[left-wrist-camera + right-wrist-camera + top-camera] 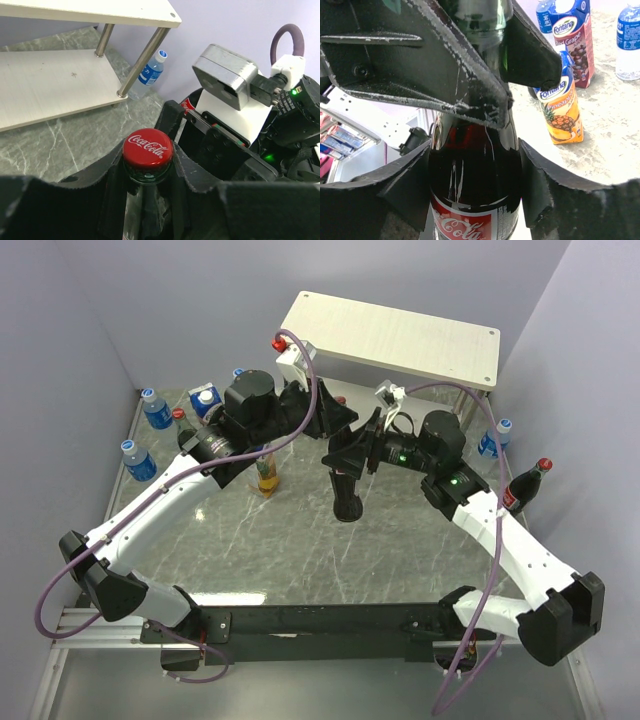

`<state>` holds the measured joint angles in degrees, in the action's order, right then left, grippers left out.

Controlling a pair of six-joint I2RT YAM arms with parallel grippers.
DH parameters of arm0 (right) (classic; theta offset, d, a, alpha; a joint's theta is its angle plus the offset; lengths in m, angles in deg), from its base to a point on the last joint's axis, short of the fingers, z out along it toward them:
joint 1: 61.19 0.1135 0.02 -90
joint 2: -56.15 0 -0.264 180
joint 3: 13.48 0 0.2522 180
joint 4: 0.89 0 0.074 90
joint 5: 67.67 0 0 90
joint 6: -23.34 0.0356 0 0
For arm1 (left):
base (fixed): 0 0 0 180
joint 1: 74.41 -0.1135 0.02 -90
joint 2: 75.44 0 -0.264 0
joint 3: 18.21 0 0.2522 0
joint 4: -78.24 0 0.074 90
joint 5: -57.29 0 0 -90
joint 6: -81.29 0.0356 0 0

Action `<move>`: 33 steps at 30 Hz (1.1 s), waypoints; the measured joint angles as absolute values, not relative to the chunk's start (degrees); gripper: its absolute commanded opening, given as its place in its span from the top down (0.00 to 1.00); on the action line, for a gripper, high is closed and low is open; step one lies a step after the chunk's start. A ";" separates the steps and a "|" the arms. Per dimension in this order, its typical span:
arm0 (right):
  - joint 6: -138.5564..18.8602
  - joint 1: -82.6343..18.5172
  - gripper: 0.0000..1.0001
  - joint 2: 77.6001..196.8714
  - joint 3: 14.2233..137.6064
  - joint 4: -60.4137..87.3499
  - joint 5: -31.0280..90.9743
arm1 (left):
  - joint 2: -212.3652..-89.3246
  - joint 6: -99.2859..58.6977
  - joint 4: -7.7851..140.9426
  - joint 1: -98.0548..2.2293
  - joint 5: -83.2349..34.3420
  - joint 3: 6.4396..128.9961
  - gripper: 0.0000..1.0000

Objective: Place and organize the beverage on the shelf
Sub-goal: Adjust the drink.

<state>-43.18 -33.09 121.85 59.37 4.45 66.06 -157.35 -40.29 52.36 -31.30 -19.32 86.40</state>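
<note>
A dark Coca-Cola bottle point(347, 498) with a red cap point(148, 146) is held upright in the air above mid-table between both arms. My left gripper point(148, 169) is shut on its neck just under the cap, and sits at the bottle's top in the overhead view point(343, 427). My right gripper point(475, 192) is closed on the bottle's body above the label point(470, 225), one pad against each side. The shelf point(400, 340) stands behind, its lower board point(50, 85) bare. Another Coca-Cola bottle point(522, 488) stands at the right.
A pineapple carton point(266, 476) stands just left of the held bottle, and a grape carton point(205, 398) at the back left. Water bottles stand at the left wall point(157, 408) point(138, 460) and by the shelf's right leg point(494, 438). Walls close three sides.
</note>
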 measured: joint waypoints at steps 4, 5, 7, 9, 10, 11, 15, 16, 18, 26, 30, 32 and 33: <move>-43.75 -32.83 0.93 122.41 60.16 5.61 66.17 | -157.35 -39.59 52.09 -31.32 -19.41 86.40 1.00; -43.88 -32.80 1.00 122.50 60.40 5.95 66.17 | -157.35 -39.59 52.09 -31.32 -19.41 86.40 1.00; -44.23 -32.80 1.00 122.50 60.70 6.59 66.12 | -157.35 -39.63 52.11 -31.32 -19.34 86.40 1.00; -44.66 -32.80 1.00 122.50 61.16 7.48 66.08 | -157.35 -39.70 52.18 -31.32 -19.19 86.40 0.93; -44.84 -32.80 1.00 122.48 61.32 7.86 66.04 | -157.30 -39.74 52.38 -31.32 -19.06 86.33 0.89; -45.06 -32.78 1.00 122.44 61.58 8.27 65.97 | -157.22 -39.83 52.79 -31.32 -19.04 86.05 0.76; -45.87 -32.78 1.00 121.96 62.19 9.76 65.93 | -156.10 -41.25 54.72 -31.32 -18.93 84.39 0.48; -46.19 -32.80 1.00 121.74 62.23 10.50 65.69 | -155.80 -41.62 55.55 -31.30 -18.69 84.08 0.42; -46.52 -32.83 1.00 121.54 62.23 11.90 65.42 | -154.79 -42.56 56.97 -31.30 -18.34 83.86 0.27; -47.02 -33.26 1.00 121.45 62.23 14.50 64.94 | -148.67 -43.85 61.05 -31.23 -17.48 83.84 0.06; -47.40 -34.12 1.00 120.67 62.21 14.94 64.77 | -146.83 -43.22 61.47 -31.23 -17.62 83.80 0.05; -47.99 -34.75 1.00 119.92 62.21 15.20 64.68 | -145.94 -42.32 61.25 -31.21 -18.14 83.18 0.04; -48.40 -35.08 1.00 119.46 62.23 15.46 64.46 | -145.22 -41.75 60.86 -31.21 -18.66 82.59 0.04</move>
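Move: The Coca-Cola bottle hangs upright in both grips: its middle is about 9 cm below the left hand, which has it by the neck, and 2 cm back of it. From the right hand, closed on the upper body, the middle lies straight below by about 3 cm. The shelf's top board is roughly 28 cm ahead and 12 cm right of the right hand, 5 cm lower; the pineapple carton stands 9 cm ahead, 19 cm left and 25 cm lower. Left hand opens off the bottle's neck and rises about 9 cm, back and left; right keeps hold. ##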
